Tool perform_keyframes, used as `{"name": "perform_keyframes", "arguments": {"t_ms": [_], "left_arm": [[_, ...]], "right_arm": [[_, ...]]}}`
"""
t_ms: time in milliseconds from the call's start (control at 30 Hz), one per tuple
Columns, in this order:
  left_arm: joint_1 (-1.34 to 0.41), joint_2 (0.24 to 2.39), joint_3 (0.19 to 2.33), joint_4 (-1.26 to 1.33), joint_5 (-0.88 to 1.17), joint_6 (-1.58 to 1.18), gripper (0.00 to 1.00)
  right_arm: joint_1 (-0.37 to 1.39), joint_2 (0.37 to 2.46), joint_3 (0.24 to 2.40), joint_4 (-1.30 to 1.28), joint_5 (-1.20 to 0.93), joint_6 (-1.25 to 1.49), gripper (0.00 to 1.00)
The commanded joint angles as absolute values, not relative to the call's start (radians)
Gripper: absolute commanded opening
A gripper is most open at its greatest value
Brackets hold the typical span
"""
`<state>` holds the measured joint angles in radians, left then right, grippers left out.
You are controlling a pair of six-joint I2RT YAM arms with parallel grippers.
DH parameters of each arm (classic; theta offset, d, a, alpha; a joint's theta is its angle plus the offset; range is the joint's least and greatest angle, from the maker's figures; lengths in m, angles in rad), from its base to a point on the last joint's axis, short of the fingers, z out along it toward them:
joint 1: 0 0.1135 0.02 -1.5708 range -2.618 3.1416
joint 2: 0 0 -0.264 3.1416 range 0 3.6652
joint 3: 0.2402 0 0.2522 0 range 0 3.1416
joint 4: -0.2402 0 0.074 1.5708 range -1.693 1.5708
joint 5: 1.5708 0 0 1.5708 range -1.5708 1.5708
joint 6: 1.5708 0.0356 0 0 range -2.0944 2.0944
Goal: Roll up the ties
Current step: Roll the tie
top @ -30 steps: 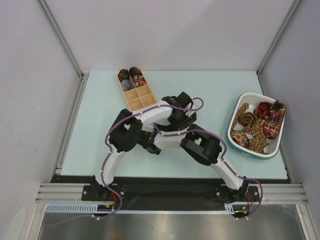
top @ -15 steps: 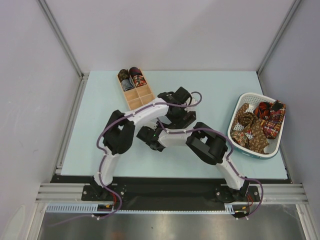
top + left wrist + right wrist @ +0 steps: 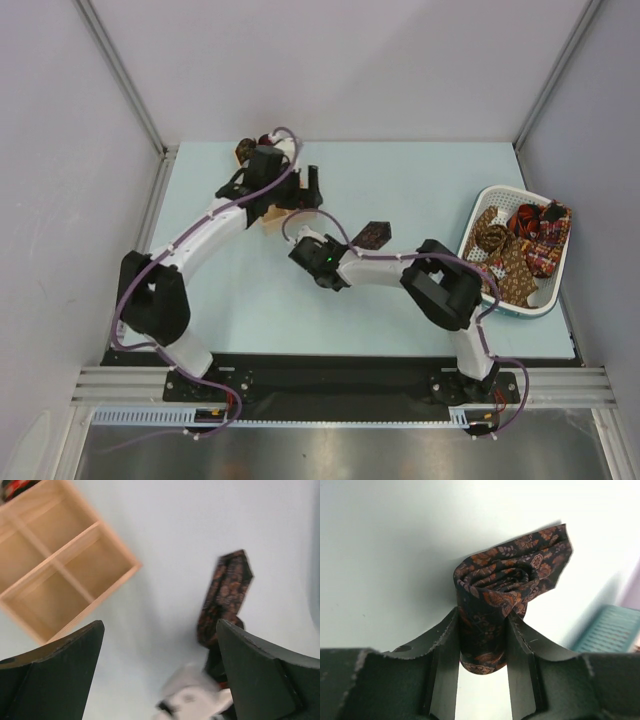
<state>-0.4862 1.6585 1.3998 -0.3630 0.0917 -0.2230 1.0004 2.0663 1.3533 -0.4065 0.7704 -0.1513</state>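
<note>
My right gripper (image 3: 482, 617) is shut on a rolled tie (image 3: 507, 587), dark with an orange paisley pattern, its pointed end sticking out to the upper right. In the top view that tie (image 3: 372, 235) sits mid-table at the tip of the right gripper (image 3: 355, 243). The left gripper (image 3: 308, 190) stands wide open and empty at the back left, next to the wooden box (image 3: 268, 215). The left wrist view has the open left gripper (image 3: 159, 630) above the table, the tie (image 3: 225, 595) to the right and the box (image 3: 55, 575) at the upper left.
A white basket (image 3: 465, 270) at the right edge holds several loose ties (image 3: 520, 245). The left arm covers most of the wooden box; a rolled tie (image 3: 243, 150) shows at its far end. The basket's teal wall (image 3: 615, 630) appears beyond the held tie.
The left gripper opened and its arm swung away from the middle to the back left, over the wooden box. The right gripper stayed shut on the rolled tie, which now shows uncovered.
</note>
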Motion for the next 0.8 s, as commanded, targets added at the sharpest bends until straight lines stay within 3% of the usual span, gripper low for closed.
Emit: {"name": "perform_keyframes", "arguments": {"t_ms": [0,233,400,767], "left_arm": [[-0.393,1.577,1.269,-0.189,0.117,-0.405,1.0],[-0.357,1.493,1.163,-0.163,0.003,-0.445,1.0],[-0.353,1.479,1.126,-0.132,0.046,-0.448,1.0],[-0.379,1.496,1.077,-0.118,0.045,-0.396,1.0]], "right_arm": [[0.965,1.955,1.309,-0.357,0.507,-0.084,0.33],[0.841,1.826,1.203,-0.262,0.18,-0.032,0.33],[0.721,1.786,1.146,-0.212,-0.042,-0.005,0.33],[0.425,1.919,1.123,-0.078,-0.659,0.175,0.3]]}}
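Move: About 3 cm ahead and 6 cm to the right of the right hand, a little lower, lies the loose tail of the tie whose rolled part its fingers already hold. The wooden box stands roughly 15 cm ahead and 16 cm left of that hand. From the open left hand, the rolled part is some 9 cm back, 8 cm to the right and 16 cm down, while the box's middle is about 5 cm ahead, 8 cm left and 14 cm down. Keeping its pinch on the rolled tie, the right hand turns on through some 65 degrees, its left side rising, so that the down-slanted fingers swing from pointing forward to pointing left; meanwhile it drifts forward about 3 cm, rises slightly and edges towards the tail. The left hand, fingers wide open, shifts about 6 cm left, away from the roll and towards the box, sinking some 3 cm overall and turning 15 degrees counter-clockwise. ##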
